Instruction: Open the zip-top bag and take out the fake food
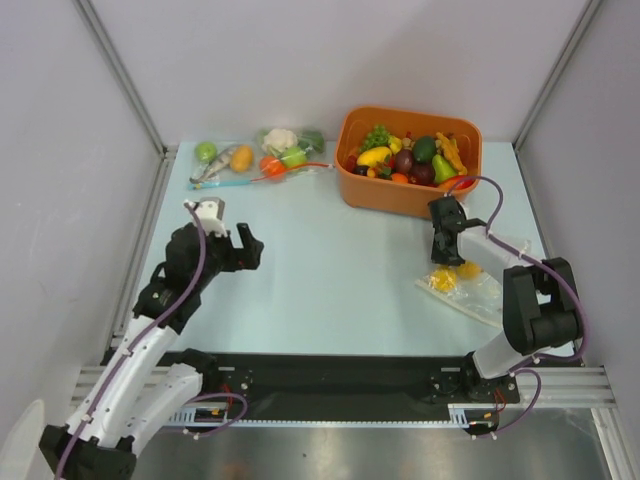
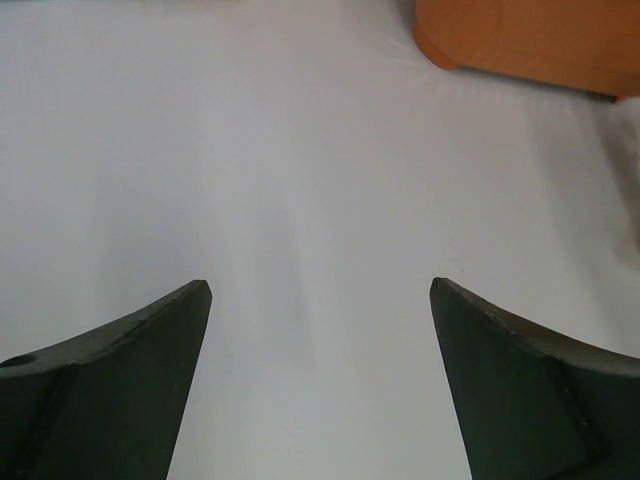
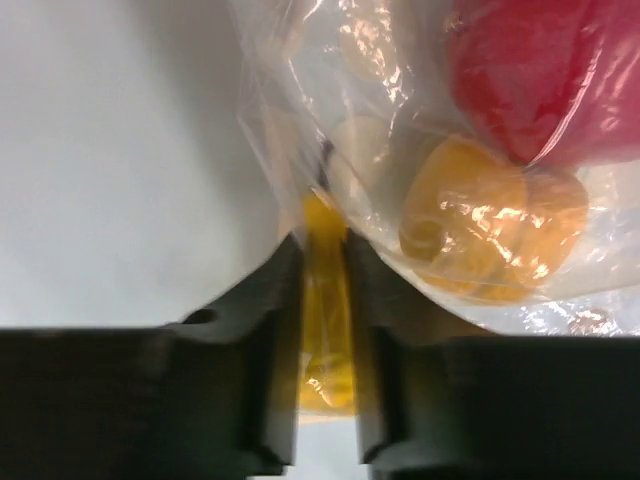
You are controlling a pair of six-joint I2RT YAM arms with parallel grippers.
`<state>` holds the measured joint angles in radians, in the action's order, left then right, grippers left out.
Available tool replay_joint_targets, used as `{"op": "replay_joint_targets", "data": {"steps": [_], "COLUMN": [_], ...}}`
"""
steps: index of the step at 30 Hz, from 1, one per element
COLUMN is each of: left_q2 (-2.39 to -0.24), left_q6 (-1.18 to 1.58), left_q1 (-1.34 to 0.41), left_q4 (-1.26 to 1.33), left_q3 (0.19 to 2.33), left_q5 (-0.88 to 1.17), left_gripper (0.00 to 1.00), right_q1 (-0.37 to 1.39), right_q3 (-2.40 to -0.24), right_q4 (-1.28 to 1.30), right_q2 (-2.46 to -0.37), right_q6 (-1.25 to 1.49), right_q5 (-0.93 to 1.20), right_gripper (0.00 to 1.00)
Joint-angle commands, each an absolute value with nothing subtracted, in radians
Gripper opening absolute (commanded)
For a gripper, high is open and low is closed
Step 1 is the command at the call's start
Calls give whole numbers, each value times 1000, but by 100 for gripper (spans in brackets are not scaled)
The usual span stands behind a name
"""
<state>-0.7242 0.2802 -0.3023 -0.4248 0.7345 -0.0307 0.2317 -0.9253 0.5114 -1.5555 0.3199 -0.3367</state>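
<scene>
The zip-top bag (image 1: pixel 470 293) lies on the table at the right, clear and crinkly, with fake food inside. In the right wrist view I see through the bag (image 3: pixel 290 70) a red fruit (image 3: pixel 545 70) and a yellow-orange fruit (image 3: pixel 490 225). My right gripper (image 3: pixel 323 250) points down at the bag's far end (image 1: pixel 447 258); its jaws pinch the plastic film with a yellow fruit (image 3: pixel 325 330) inside it. My left gripper (image 1: pixel 245 245) hovers over bare table at the left, open and empty (image 2: pixel 320 285).
An orange bin (image 1: pixel 400 195) full of toy fruit and vegetables stands at the back right; its corner (image 2: pixel 530 40) shows in the left wrist view. Two other clear bags (image 1: pixel 225 165) (image 1: pixel 290 150) of toy food lie at the back left.
</scene>
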Motion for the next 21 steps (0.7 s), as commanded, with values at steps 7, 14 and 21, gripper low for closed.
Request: {"op": "replay_joint_targets", "data": {"steps": [7, 14, 21], "left_q2": [-923, -1216, -1382], "left_q6": [348, 380, 433], "left_q1": [-699, -902, -937], "left_q4": [-174, 0, 166], "left_q3": [750, 903, 983], "left_q5": [-107, -48, 75], "left_gripper": [98, 100, 100], "right_q1": [256, 328, 405], "right_q3": [-1022, -1112, -1173], "right_q4": [532, 590, 589], "right_q2": [-1545, -1529, -1545], "right_q6": [360, 426, 482], "right_q5": [-285, -201, -117], "right_gripper": [0, 0, 0]}}
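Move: The zip-top bag's left edge is right at the right fingertips, its film between the half-closed fingers. Inside the bag the yellow food lies about 3 cm back and 1 cm to the right, the orange food 8 cm to the right and level; the basket's middle stands some 24 cm ahead and 8 cm to the left. From the left hand the bag's middle lies roughly 54 cm to the right, 3 cm ahead and 19 cm below. The bag's left edge is pinched as the right fingers finish closing on the film, then carried about 10 cm to the left while rising some 5 cm, the fingertips swinging left as the hand tilts. Meanwhile the left hand, fingers still wide open, sweeps about 26 cm right towards the bag, turning some 35 degrees clockwise. ##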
